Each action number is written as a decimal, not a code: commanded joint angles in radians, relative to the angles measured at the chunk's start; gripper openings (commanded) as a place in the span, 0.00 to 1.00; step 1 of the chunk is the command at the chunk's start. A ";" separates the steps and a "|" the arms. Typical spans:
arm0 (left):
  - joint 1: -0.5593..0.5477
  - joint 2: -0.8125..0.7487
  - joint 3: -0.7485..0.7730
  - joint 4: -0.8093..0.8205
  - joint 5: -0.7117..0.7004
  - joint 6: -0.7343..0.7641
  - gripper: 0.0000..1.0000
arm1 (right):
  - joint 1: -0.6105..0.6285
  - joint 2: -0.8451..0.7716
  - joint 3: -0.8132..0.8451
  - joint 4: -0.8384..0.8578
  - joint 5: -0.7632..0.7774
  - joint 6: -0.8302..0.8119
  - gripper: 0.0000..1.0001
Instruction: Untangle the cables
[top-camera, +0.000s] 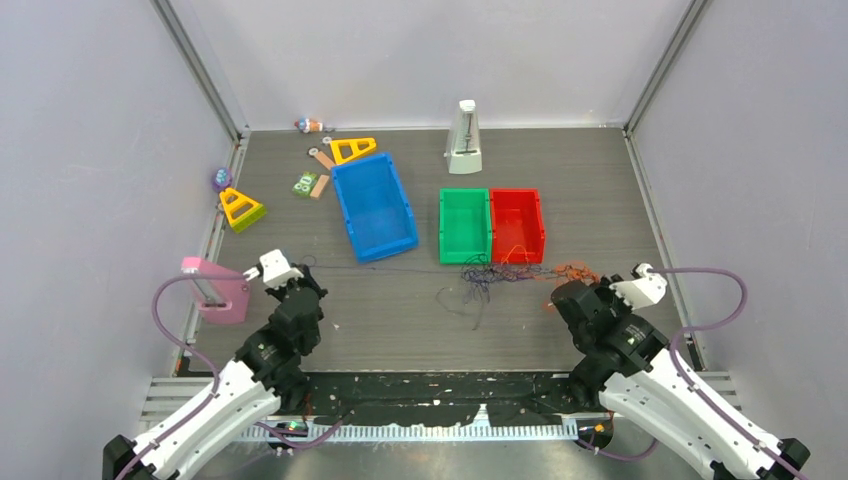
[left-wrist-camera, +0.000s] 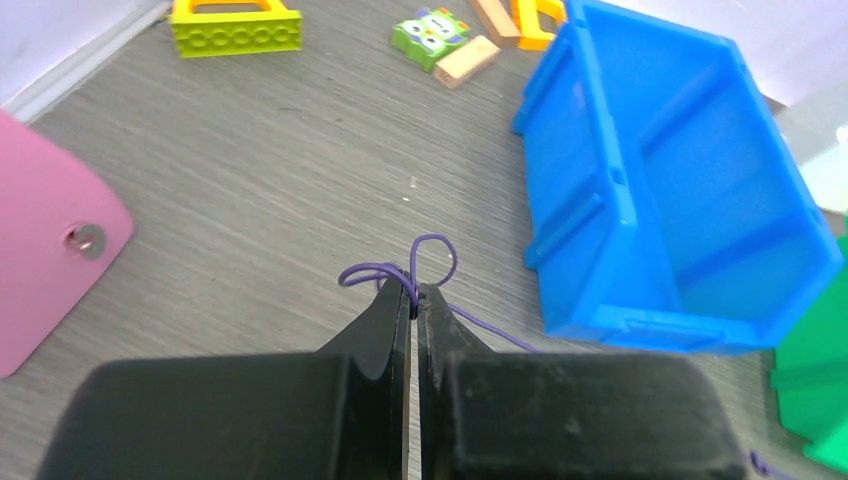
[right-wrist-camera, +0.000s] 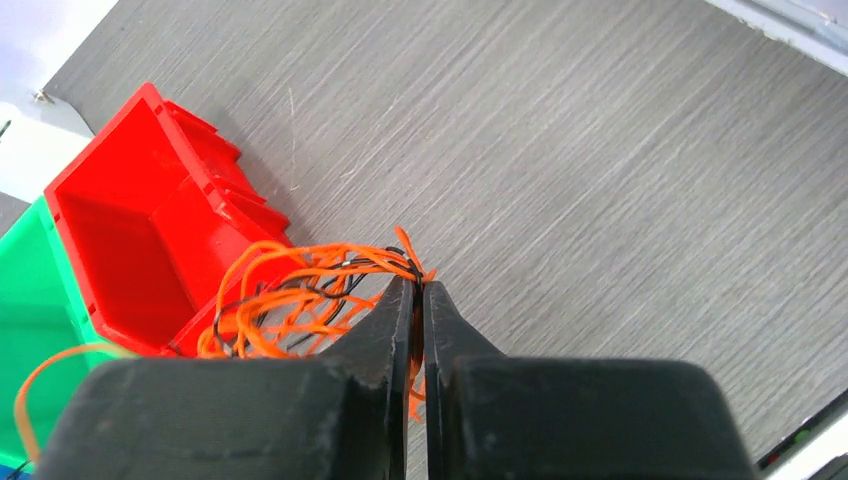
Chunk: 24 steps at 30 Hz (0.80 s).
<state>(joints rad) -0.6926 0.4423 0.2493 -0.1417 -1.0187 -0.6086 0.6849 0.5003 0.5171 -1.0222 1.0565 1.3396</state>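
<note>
A tangle of thin orange, purple and black cables (top-camera: 505, 272) hangs in the air between my grippers in front of the green and red bins. My left gripper (left-wrist-camera: 415, 293) is shut on a purple cable (left-wrist-camera: 432, 262), which loops just past the fingertips and trails off to the right toward the tangle. In the top view that gripper (top-camera: 308, 268) sits left of the blue bin's near end. My right gripper (right-wrist-camera: 419, 287) is shut on a bunch of orange cables (right-wrist-camera: 290, 290) with a black strand among them, next to the red bin. In the top view it (top-camera: 556, 292) is at the tangle's right end.
A blue bin (top-camera: 373, 205) stands skewed at centre left, with a green bin (top-camera: 464, 225) and a red bin (top-camera: 518, 222) side by side to its right. A pink block (top-camera: 217, 290) lies by the left arm. Yellow toy triangles (top-camera: 241, 209), small blocks and a metronome-like object (top-camera: 464, 139) sit at the back.
</note>
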 joint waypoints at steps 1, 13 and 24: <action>0.011 -0.004 -0.034 0.263 0.263 0.272 0.00 | -0.010 -0.031 0.023 0.278 -0.055 -0.389 0.05; -0.009 0.359 0.057 0.509 1.153 0.445 0.81 | -0.009 0.044 -0.053 0.937 -1.051 -0.911 0.06; -0.025 0.501 0.104 0.568 1.345 0.437 0.89 | -0.007 0.236 0.097 0.931 -1.226 -0.863 0.91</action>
<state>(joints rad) -0.7132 0.9295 0.3096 0.3561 0.2520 -0.1902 0.6788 0.7078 0.5331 -0.0544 -0.2153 0.4854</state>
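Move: The cables' tangled middle hangs strung between the hands, about 37 cm to the right of the left hand and 2 cm back, some 25 cm to the right hand's left and 4 cm ahead, about 6 cm lower than either. From the left hand the blue bin is 14 cm ahead, 15 cm right; from the right hand the red bin is 15 cm ahead, 16 cm left, the green bin 15 cm ahead, 27 cm left. All bins sit about 11 cm lower. Let the left gripper open early and wide to release the purple end, swinging it about 23 cm right towards the tangle and turning it clockwise some 75 degrees. Sweep the right gripper left with the orange end still pinched, turning counter-clockwise and rising late over the middle, and open it only at the very end. ##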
